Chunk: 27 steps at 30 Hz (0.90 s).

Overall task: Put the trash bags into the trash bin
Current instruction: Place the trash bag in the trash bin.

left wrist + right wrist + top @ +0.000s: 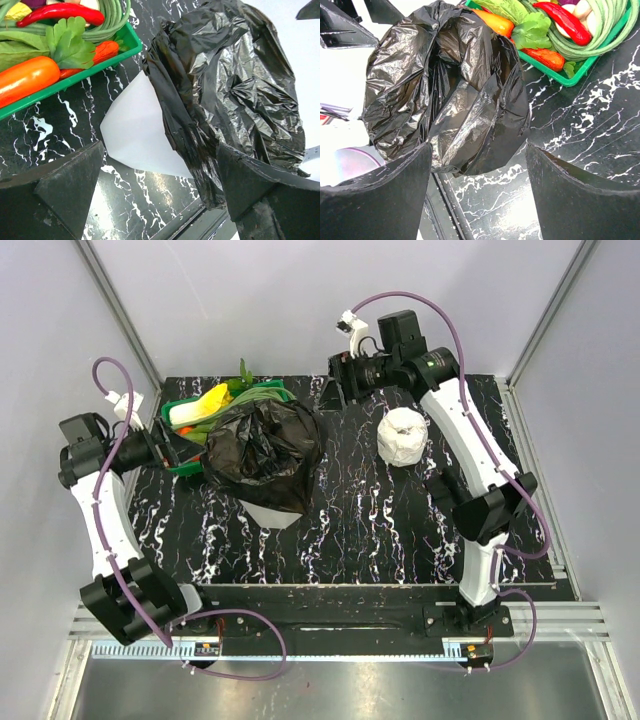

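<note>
The black glossy trash bag (262, 448) is draped over the top of the white trash bin (277, 513), and only the bin's narrower white base shows below the film. In the left wrist view the bag (235, 85) hangs down over the bin wall (140, 130). In the right wrist view the bag (450, 85) sinks into a hollow at the bin's mouth. My left gripper (183, 450) stands open just left of the bin, holding nothing. My right gripper (336, 388) is open behind and to the right of the bin, apart from the bag.
A green basket (178, 468) of toy vegetables sits against the bin's left rear, right beside my left gripper. A white rounded roll of plastic (402, 436) lies to the right of the bin. Grey walls and metal frame rails close in the black marbled table (380, 530).
</note>
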{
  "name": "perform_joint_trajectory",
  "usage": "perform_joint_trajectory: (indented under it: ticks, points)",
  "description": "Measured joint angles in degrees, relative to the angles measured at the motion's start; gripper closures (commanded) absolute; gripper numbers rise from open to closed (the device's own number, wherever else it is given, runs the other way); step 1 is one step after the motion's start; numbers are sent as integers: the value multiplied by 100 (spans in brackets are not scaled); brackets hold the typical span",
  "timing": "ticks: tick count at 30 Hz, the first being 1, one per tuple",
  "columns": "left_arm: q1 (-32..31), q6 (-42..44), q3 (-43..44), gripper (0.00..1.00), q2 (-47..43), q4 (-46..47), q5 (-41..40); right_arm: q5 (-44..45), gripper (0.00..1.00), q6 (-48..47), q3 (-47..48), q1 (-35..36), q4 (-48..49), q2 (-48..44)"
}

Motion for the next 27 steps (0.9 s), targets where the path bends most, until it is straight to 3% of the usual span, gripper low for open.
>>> perform_joint_trajectory:
  ticks: [9, 11, 21, 27]
  points:
    - [90, -116, -68, 1, 0, 170, 444, -557, 24, 208, 0, -125, 166, 236]
    - [90, -122, -168, 6, 0, 203, 538, -634, 26, 238, 0, -125, 166, 319]
    - [90, -144, -402, 53, 20, 199, 984, -918, 44, 343, -4, -125, 188, 643]
    - [76, -164, -402, 85, 26, 203, 1113, -1014, 48, 354, -4, -122, 208, 643]
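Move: The trash bag, draped over the bin's mouth, has its middle about 15 cm right of the open left hand, level with it fore and aft, some 8 cm lower. From the right hand it lies roughly 12 cm left, 7 cm back and 15 cm below. The trash bin sits beneath, about 2 cm nearer the robot than the bag's middle. The vegetable basket is some 10 cm ahead and 9 cm right of the left hand, 25 cm below. Both hands near the bag's rim, right sinking about 3.5 cm, left easing 2 cm rightward, fingers closing. ##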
